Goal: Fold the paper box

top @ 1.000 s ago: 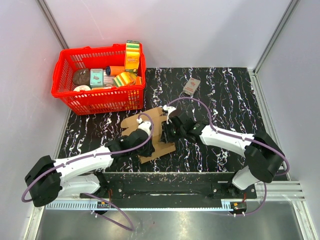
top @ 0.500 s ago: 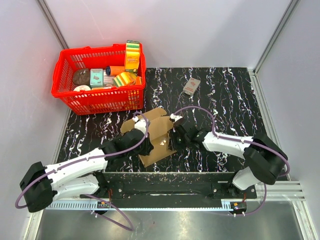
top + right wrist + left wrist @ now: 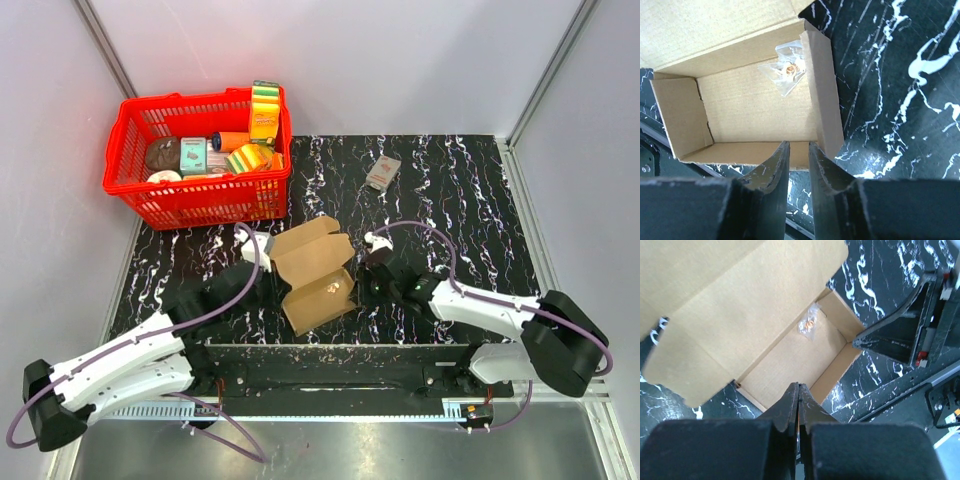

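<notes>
The paper box (image 3: 318, 300) sits at the middle of the black marble table as a brown cardboard tray, its lid flap (image 3: 308, 248) laid back toward the far left. A small clear plastic packet (image 3: 787, 70) lies on the box floor, also visible in the left wrist view (image 3: 810, 325). My left gripper (image 3: 270, 266) hovers just left of the box, shut with nothing in it (image 3: 799, 386). To the right of the box, my right gripper (image 3: 366, 282) has its jaws a little apart and empty (image 3: 798, 144), close to the box's near wall (image 3: 740, 152).
A red basket (image 3: 195, 205) full of groceries stands at the far left. A small grey-and-red packet (image 3: 382, 172) lies at the back of the table. Pale walls enclose the table, and a metal rail (image 3: 330, 375) runs along its near edge.
The left gripper has backed away leftward from the cardboard, and the right one is still at the box's right wall. The box now stands as an open tray with its lid laid back.
</notes>
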You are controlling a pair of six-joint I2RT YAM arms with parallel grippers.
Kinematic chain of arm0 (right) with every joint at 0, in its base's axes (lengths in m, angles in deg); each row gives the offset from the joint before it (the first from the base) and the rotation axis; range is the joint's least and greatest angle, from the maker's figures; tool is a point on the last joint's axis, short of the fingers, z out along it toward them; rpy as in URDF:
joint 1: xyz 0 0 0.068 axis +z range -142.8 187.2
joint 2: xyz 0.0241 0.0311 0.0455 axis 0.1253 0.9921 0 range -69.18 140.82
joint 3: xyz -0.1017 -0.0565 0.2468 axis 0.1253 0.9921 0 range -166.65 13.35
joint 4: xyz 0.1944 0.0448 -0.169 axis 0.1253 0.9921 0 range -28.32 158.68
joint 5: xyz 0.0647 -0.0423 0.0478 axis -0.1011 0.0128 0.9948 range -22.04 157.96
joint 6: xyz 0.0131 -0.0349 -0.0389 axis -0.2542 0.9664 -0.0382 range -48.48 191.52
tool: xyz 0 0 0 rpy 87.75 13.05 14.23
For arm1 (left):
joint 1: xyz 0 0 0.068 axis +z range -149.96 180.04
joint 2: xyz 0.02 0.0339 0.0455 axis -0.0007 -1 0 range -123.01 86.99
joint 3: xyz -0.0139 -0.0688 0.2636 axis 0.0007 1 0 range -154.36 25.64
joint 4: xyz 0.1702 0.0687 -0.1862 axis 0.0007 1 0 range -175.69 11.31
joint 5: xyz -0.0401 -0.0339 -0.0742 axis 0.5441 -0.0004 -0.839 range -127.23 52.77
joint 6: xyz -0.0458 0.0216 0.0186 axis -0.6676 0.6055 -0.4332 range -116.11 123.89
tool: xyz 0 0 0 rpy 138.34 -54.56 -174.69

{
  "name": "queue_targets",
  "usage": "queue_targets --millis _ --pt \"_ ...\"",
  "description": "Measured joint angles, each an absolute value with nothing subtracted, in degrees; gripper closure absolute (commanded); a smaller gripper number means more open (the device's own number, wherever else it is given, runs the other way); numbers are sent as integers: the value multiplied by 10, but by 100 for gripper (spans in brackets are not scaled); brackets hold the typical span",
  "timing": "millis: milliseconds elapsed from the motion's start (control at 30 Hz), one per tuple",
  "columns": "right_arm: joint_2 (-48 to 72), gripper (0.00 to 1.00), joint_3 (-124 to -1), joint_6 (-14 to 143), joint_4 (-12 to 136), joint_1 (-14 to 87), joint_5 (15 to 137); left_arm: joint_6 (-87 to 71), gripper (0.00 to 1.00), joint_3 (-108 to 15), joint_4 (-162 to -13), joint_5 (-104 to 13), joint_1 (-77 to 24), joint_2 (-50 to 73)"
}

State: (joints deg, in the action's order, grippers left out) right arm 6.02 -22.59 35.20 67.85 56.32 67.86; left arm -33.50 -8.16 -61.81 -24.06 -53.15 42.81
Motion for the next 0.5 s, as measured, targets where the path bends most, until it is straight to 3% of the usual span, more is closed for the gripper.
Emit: queue_targets --millis 133,333,500 --pt "30 74 -200 334 678 563 668 -334 100 -112 -587 -224 -525 446" --pt "-43 74 -154 302 692 563 646 -331 70 -120 -566 -208 -509 447" --pt "-111 74 -127 278 719 563 637 -321 58 -124 -553 -201 -476 457"
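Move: The lid's left side flap lies about 6 cm ahead of the left gripper, barely 1 cm to its left and some 8 cm below. The tray's middle is about 8 cm right of that gripper, 2 cm ahead and 11 below; the lid panel is 11 cm ahead and 6 to its right. From the right gripper, already at the tray's front right corner, the tray's middle lies some 9 cm left and 1 ahead; the small plastic bag inside is 7 left, 3 ahead. Draw the right gripper about 4 cm to the right and a little over 2 back, turning it clockwise under 10 degrees, its partly open fingers staying at the tray's front right corner and dragging the box along. Meanwhile lift the closed left gripper clear above the tray, then carry it left and somewhat forward, away from the tray, opening its fingers about a third. ##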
